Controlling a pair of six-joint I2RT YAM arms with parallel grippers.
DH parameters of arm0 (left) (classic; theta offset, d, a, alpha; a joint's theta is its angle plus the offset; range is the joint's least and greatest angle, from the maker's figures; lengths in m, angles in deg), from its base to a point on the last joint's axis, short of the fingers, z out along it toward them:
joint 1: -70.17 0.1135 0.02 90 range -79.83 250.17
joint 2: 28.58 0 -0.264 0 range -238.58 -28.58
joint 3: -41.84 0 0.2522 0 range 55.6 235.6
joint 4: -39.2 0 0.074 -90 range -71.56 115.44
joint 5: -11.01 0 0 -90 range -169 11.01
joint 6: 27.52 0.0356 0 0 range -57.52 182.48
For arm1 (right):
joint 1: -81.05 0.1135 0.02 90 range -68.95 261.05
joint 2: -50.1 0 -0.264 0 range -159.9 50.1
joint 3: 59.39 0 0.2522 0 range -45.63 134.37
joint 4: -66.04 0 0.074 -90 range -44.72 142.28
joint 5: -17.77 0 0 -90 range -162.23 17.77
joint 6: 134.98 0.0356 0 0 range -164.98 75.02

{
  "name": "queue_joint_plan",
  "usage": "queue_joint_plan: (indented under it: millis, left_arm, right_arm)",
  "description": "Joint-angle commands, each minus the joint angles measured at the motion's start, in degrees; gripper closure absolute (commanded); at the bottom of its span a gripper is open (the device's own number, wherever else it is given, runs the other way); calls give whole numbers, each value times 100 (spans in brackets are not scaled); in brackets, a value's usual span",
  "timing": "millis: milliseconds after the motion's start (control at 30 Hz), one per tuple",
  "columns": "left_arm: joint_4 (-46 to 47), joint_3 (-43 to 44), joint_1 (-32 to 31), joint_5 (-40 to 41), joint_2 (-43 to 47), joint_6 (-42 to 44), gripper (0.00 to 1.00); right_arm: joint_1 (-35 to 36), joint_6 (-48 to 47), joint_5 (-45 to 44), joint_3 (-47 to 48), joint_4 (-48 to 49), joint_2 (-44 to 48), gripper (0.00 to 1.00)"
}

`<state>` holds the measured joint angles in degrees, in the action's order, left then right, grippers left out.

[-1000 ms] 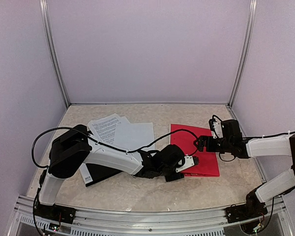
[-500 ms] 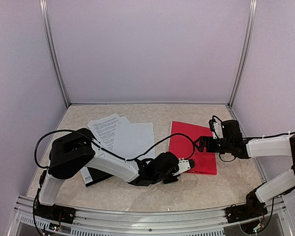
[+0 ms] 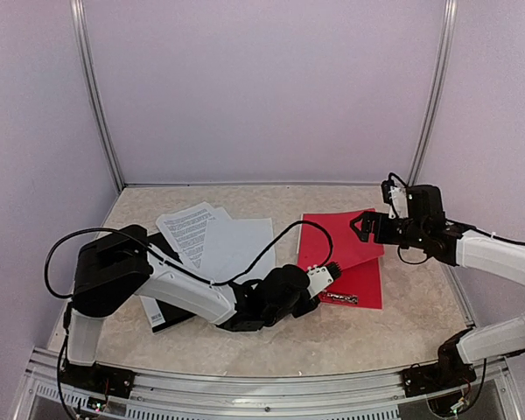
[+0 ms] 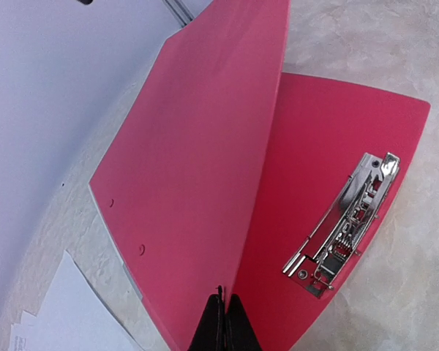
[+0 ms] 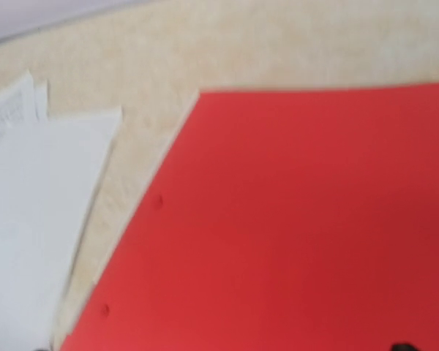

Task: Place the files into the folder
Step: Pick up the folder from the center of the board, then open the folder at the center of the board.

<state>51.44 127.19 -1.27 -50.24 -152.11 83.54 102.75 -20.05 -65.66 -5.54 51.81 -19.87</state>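
Observation:
The red folder point(image 3: 360, 287) lies at the right of the table, its front cover point(image 4: 197, 161) raised at a slant. My left gripper point(image 4: 225, 308) is shut on the near edge of that cover, low over the table point(image 3: 325, 272). A metal clip point(image 4: 342, 219) shows on the inside of the back cover. My right gripper point(image 3: 360, 226) hangs open at the cover's far right edge; its wrist view is filled by the red cover point(image 5: 293, 219), with its fingers out of sight. The files point(image 3: 219, 238), white sheets, some printed, lie left of the folder.
A black book with a white label point(image 3: 171, 311) lies under my left arm near the front left. The sheets point(image 5: 29, 205) lie just left of the folder. Metal posts point(image 3: 96, 96) point(image 3: 433, 87) and pale walls close in the table at the back and sides.
My left gripper has shut on the cover's edge and drawn back left, lifting the cover and baring the clip. My right arm has risen almost straight up.

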Motion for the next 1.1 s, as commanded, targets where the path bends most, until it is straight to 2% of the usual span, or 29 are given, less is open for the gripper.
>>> queue_joint_plan:
  millis: [0, 300, 500, 800, 1067]
  left_arm:
    - [-339, -218, 39, 248, 491, -1035, 100]
    - [-264, -1226, 348, 192, 1588, -2956, 100]
    - [-66, -1966, 503, 340, 2423, -4287, 100]
    - [-172, -2898, 750, 460, 3024, -6255, 100]
    - [-606, -3355, 969, 443, 3445, -7329, 100]
  right_arm:
    - [-58, -67, -233, 391, -708, 300, 1]
    - [-59, 3, -376, 1023, -1094, 580, 1]
    - [-24, 140, -235, 723, -752, 387, 1]
    - [615, 256, -540, 266, -109, -636, 2]
    - [1373, 147, -705, 454, 274, -1597, 3]
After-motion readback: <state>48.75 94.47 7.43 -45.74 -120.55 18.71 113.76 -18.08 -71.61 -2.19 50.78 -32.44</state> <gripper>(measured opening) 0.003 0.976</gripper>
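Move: The left hand already grips the near-left corner of the red folder's cover, a few centimetres above the table. The blank sheet it heads for lies about 20 cm left and 16 cm ahead of it, 6 cm lower; the black folder is some 34 cm left and 5 cm ahead, and the folder's metal clip 7 cm right, level with it. From the open right hand, the red folder's middle is roughly 4 cm ahead, 1 cm left and 13 cm below. Keeping its shut fingers on the folder's near-left corner, the left hand sweeps about 19 cm left towards the blank sheet, arching up some 6 cm and then partly sinking again, while the wrist rolls its right side up, tips down and swings counter-clockwise. The open right hand first rises about 8 cm, then sinks some 14 cm and drifts left after the folder's lower leaf, with no contact to be seen. ##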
